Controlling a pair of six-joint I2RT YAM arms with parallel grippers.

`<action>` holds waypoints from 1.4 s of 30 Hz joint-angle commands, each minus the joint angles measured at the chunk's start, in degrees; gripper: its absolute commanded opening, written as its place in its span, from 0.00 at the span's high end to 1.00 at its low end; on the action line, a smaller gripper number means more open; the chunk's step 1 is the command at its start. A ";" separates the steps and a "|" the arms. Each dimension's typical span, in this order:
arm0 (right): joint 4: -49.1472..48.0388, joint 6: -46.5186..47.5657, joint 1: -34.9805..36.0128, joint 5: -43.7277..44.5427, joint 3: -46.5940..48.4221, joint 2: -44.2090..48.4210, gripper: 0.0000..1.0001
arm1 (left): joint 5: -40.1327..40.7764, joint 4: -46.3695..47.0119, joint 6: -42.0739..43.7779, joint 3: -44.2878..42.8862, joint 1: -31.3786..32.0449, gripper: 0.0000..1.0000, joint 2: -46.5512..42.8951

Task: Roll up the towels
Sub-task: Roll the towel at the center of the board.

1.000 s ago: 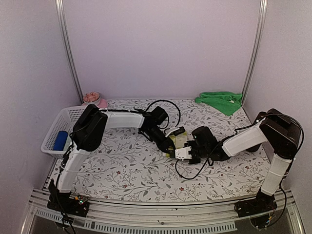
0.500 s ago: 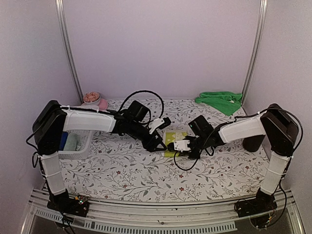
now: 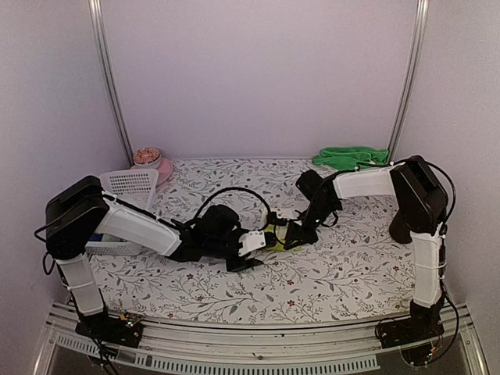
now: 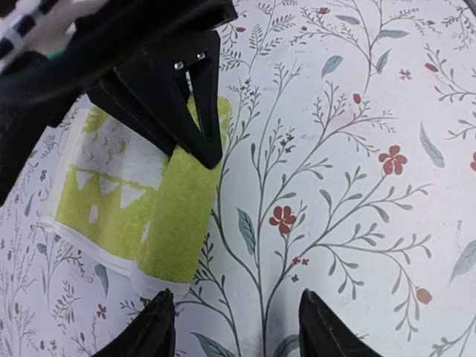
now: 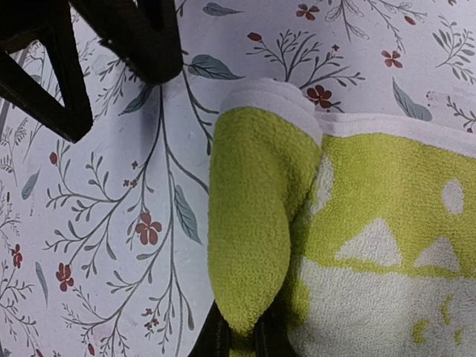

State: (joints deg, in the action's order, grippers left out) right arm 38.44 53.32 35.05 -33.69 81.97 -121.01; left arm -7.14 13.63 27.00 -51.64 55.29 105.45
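The yellow-lime towel (image 3: 275, 233) with pale white markings lies mid-table, its near edge rolled into a thick fold (image 5: 253, 223). My right gripper (image 5: 247, 343) is shut on the right part of that fold; in the left wrist view its black fingers (image 4: 195, 111) sit on the roll (image 4: 178, 216). My left gripper (image 4: 238, 327) is open just off the roll's end, over bare tablecloth, with nothing between its fingers. The plain green towel (image 3: 351, 158) lies crumpled at the back right, away from both grippers.
A white mesh basket (image 3: 129, 183) stands at the left edge, partly behind the left arm. A pink bowl (image 3: 150, 161) sits behind it at the back left. Black cables loop over the floral tablecloth (image 3: 351, 258) near both wrists.
My left gripper has opened, let go of the towel and drawn back toward the near left. The right gripper has stayed in place, still shut on the rolled edge.
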 commanded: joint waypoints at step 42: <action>12.99 8.31 -8.78 -6.71 -0.20 11.17 0.45 | 5.99 -10.82 3.32 -14.49 6.07 1.00 14.06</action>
State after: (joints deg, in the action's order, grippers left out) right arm 58.98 60.20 28.47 -42.19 86.28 -118.21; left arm 5.10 13.63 35.79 -63.64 62.76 118.19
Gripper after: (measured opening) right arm 0.532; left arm 0.055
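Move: The towel roll lies crosswise, its middle some 9 cm to the right of my left hand, 5 cm ahead and 3 cm lower; its near end is only about 4 cm to that hand's right. My right hand already pinches the roll right of its middle, which sits about 2 cm to that hand's left, level with it fore and aft. The flat part of the towel spreads beyond, its middle about 7 cm farther out than the roll's. I keep my right hand's pinch on the roll and draw it back about 5 cm towards my base, turning it some 25 degrees so the fingertips swing backward. Meanwhile my open left hand goes about 5 cm to the right and down, its tips tilting forward, and closes on the roll's left part; then my right fingers open and lift away, up and to the right. ##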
